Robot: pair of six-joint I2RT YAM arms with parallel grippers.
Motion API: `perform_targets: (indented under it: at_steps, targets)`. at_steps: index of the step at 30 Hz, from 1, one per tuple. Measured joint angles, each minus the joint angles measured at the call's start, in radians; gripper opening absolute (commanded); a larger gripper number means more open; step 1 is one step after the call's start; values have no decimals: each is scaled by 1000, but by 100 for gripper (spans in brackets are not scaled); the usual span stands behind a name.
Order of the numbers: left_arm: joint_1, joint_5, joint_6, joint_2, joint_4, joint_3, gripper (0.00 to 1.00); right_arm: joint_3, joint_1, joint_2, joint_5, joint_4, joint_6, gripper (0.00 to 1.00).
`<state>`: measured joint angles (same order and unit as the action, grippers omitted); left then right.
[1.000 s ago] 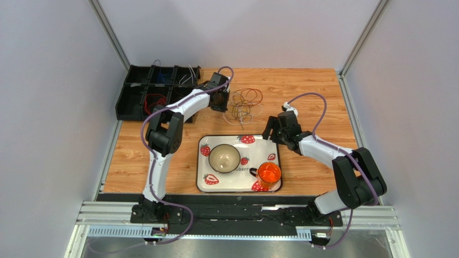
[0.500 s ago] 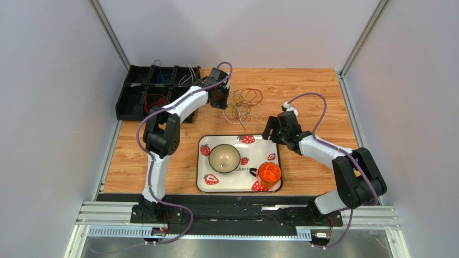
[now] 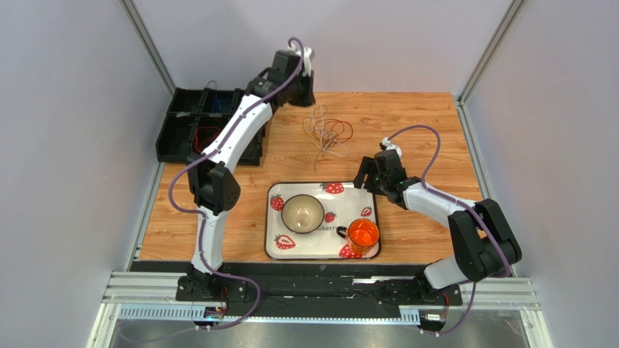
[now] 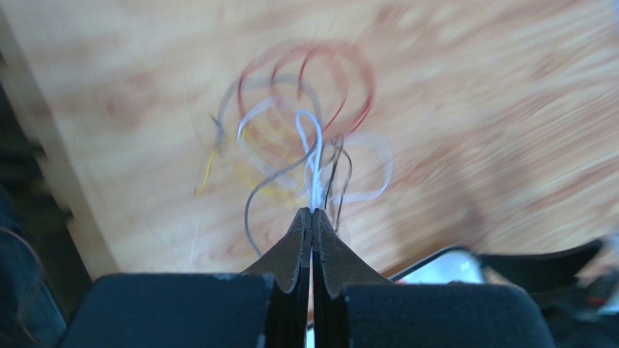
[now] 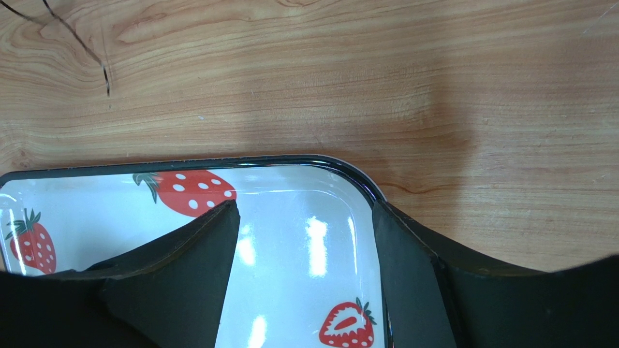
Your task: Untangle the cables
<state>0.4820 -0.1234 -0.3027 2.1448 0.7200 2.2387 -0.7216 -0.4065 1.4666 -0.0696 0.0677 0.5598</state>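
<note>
The cables (image 3: 328,135) are a tangle of thin red, white, yellow and dark loops on the wooden table, back centre. My left gripper (image 3: 308,100) is raised above the tangle's far-left side. In the left wrist view it (image 4: 312,212) is shut on a white cable (image 4: 311,156), and the other loops (image 4: 305,138) spread blurred below it. The right gripper (image 3: 365,176) hovers low over the tray's far-right corner. It (image 5: 305,210) stands open with nothing between the fingers, apart from the cables.
A strawberry-print tray (image 3: 270,217) in the front centre holds a bowl (image 3: 302,212) and an orange cup (image 3: 362,235). Black bins (image 3: 190,127) at the back left contain a few sorted wires. Grey walls close in the table on three sides.
My left arm has risen and swung toward the back wall, lifting the held strand. The tangle has drawn narrower and taller under it. The right arm has stayed still.
</note>
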Motion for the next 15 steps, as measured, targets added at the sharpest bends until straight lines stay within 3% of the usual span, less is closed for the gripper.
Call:
perform_targets:
  at_steps: [5, 12, 15]
  targets:
    - [0, -68, -4, -31, -30, 274, 0, 0, 0, 0, 0, 0, 0, 71]
    - [1, -136, -26, -265, -199, 126, 0, 0, 0, 0, 0, 0, 0, 71]
    - [2, -168, -51, -272, -178, 160, 0, 0, 0, 0, 0, 0, 0, 71]
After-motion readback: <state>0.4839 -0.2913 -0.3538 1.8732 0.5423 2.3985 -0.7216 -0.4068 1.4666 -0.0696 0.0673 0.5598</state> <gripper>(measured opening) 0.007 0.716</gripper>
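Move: The left hand already grips a white cable some 24 cm up; the tangle it is pulled from lies almost under it, about 3 cm farther out, 6 cm to the right and 23 cm below. The black organizer's middle is roughly 28 cm to that hand's left and 4 cm farther out; the strawberry tray's is some 26 cm back and 4 cm right. From the idle right hand, the tangle is about 20 cm ahead, 8 cm left, slightly below. With its fingers kept shut on the white cable, the left hand sweeps quickly up by about 25 cm, away from the tangle, drawing the strand out above the table, fast at first and slowing towards the top. After the start it also eases back some 7 cm, and the wrist tips up about 35 degrees, so that the fingers end nearly level, pointing ahead and to the right. ##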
